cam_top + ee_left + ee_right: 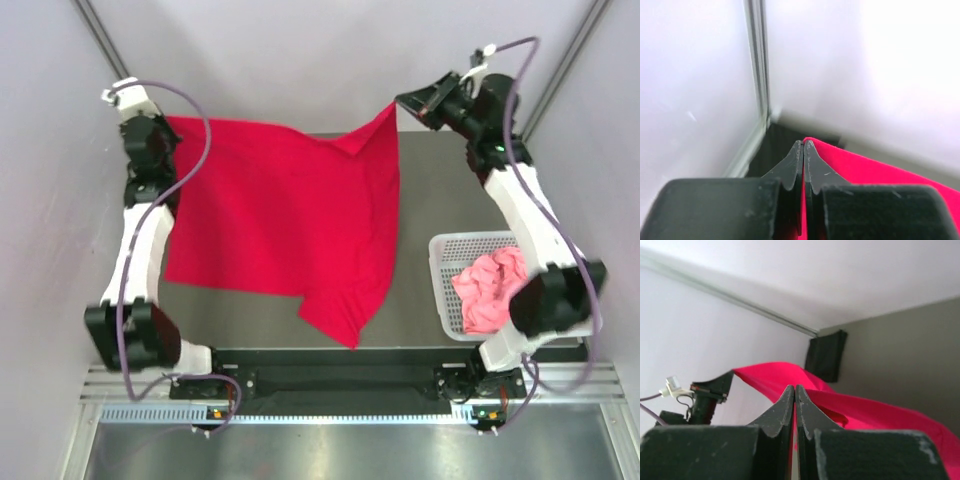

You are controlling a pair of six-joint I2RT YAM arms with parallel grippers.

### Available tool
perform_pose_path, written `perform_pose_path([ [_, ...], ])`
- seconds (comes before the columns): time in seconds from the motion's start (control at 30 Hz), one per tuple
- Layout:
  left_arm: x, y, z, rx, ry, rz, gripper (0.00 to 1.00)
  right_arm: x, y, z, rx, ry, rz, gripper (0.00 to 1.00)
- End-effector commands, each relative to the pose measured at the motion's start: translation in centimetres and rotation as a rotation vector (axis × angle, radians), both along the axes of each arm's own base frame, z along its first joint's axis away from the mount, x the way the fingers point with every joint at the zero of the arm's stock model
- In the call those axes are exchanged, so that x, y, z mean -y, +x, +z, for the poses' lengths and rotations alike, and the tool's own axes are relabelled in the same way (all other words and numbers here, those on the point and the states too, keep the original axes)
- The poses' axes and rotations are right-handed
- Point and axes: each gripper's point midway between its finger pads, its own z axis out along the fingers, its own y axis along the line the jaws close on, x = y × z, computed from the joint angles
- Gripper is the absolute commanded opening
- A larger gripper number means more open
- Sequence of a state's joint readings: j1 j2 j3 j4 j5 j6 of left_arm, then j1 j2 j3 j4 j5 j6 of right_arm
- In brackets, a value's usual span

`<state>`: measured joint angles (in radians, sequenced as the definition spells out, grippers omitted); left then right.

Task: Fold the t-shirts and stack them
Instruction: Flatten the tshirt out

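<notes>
A bright red t-shirt (285,215) hangs spread between my two grippers above the dark table (420,300), its lower part draping down toward the near edge. At the far left, my left gripper (170,122) is shut on one corner; red cloth (880,172) shows pinched between its jaws (804,145). On the far right, my right gripper (400,103) is shut on the opposite corner, and the red cloth (865,412) runs away from its jaws (795,389). A salmon pink t-shirt (490,290) lies crumpled in the basket. The black t-shirt lies folded at the back of the table.
A white lattice basket (447,250) stands at the right of the table, next to my right arm. Pale walls close in at the back and both sides. A metal rail (340,410) runs along the near edge.
</notes>
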<state>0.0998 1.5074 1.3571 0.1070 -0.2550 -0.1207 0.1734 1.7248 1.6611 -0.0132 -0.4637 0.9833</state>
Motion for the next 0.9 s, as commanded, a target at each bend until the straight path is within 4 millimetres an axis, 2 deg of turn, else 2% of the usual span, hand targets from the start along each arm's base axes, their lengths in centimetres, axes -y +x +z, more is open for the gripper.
perform_pose_path([
  [0.0,0.4,-5.8,10.0,0.250,-0.021,0.004,0.00,0.4,-9.1,8.3,0.196,-0.102,0.001,0.00],
  [0.03,0.7,-8.4,12.8,0.318,-0.016,0.008,0.00,0.6,-10.6,9.0,0.210,-0.113,-0.004,0.00],
  [0.07,0.8,-9.8,14.1,0.348,-0.015,0.010,0.00,1.4,-13.4,11.5,0.279,-0.124,-0.022,0.00],
  [0.1,0.8,-11.1,15.0,0.367,-0.012,0.016,0.00,1.3,-15.0,11.1,0.260,-0.140,-0.009,0.00],
  [0.13,0.9,-13.6,17.0,0.422,-0.007,0.023,0.00,1.5,-16.5,11.9,0.282,-0.149,-0.010,0.00],
  [0.17,1.0,-14.9,17.7,0.442,-0.004,0.027,0.00,2.1,-19.3,13.8,0.335,-0.144,-0.019,0.00],
  [0.2,1.0,-16.2,18.5,0.463,0.004,0.032,0.00,2.0,-21.0,14.5,0.369,-0.153,-0.006,0.00],
  [0.23,1.1,-18.7,19.8,0.506,0.011,0.040,0.00,2.2,-22.4,14.7,0.372,-0.160,-0.003,0.00],
  [0.27,0.9,-20.0,20.3,0.524,0.012,0.061,0.00,2.9,-25.1,16.2,0.427,-0.151,-0.006,0.00],
  [0.3,0.9,-21.4,20.9,0.541,0.027,0.070,0.00,3.0,-26.6,16.8,0.451,-0.143,0.009,0.00],
  [0.33,0.9,-23.9,22.0,0.586,0.034,0.084,0.00,3.2,-27.9,17.3,0.469,-0.137,0.017,0.00],
  [0.37,0.6,-25.5,22.7,0.613,0.039,0.112,0.00,3.7,-30.2,18.1,0.492,-0.112,0.031,0.00],
  [0.4,0.4,-26.9,23.2,0.628,0.060,0.132,0.00,3.9,-31.4,18.8,0.516,-0.094,0.037,0.00],
  [0.43,0.4,-29.4,24.5,0.679,0.069,0.149,0.00,4.1,-32.5,19.4,0.531,-0.073,0.049,0.00],
  [0.47,0.2,-30.5,25.0,0.696,0.076,0.169,0.00,4.3,-34.8,20.7,0.567,-0.025,0.079,0.00],
  [0.53,-0.2,-33.6,27.1,0.751,0.097,0.214,0.00,4.6,-36.8,22.1,0.604,0.013,0.096,0.00],
  [0.57,-0.2,-34.3,27.7,0.763,0.104,0.222,0.00,5.1,-38.2,23.5,0.630,0.041,0.098,0.00],
  [0.6,-0.1,-34.9,28.3,0.777,0.107,0.223,0.00,5.2,-38.8,24.1,0.643,0.053,0.100,0.00],
  [0.63,-0.1,-35.8,29.3,0.798,0.118,0.229,0.00,5.2,-38.9,24.6,0.644,0.062,0.101,0.00],
  [0.67,0.0,-35.8,29.6,0.803,0.120,0.225,0.00,5.2,-39.0,25.0,0.634,0.084,0.108,0.00],
  [0.73,0.1,-35.0,29.8,0.796,0.126,0.212,0.00,5.0,-38.6,25.4,0.627,0.111,0.114,0.00],
  [0.77,0.2,-34.3,29.7,0.786,0.127,0.205,0.00,4.6,-37.6,24.7,0.596,0.115,0.113,0.00],
  [0.8,0.3,-32.7,29.0,0.750,0.126,0.187,0.00,4.5,-37.2,24.9,0.608,0.130,0.115,0.00],
  [0.87,0.4,-30.9,28.3,0.720,0.114,0.172,0.00,3.8,-35.9,24.5,0.584,0.159,0.132,0.00],
])
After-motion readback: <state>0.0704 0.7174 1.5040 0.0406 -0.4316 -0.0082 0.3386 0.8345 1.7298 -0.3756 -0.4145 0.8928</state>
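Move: My left hand still pinches one upper corner of the red t-shirt; its middle hangs about 12 cm back, 25 cm to my right and 20 cm below. From my right hand, on the other corner, that middle is about 12 cm back and 24 cm left. The folded black cloth lies some 19 cm ahead of my left hand and 3 cm left, 34 cm down. The basket sits roughly 24 cm back and 30 cm right of my right hand, 34 cm lower. Keeping both corners pinched, I sweep my two hands quickly back towards my bases and up together, away from the black cloth: nearly 40 cm back each, with the left rising about 30 cm and the right 25 cm. Both wrists tip their fingers upward, the left more, and my right hand drifts 5 cm outward. I ease to a stop high up. ##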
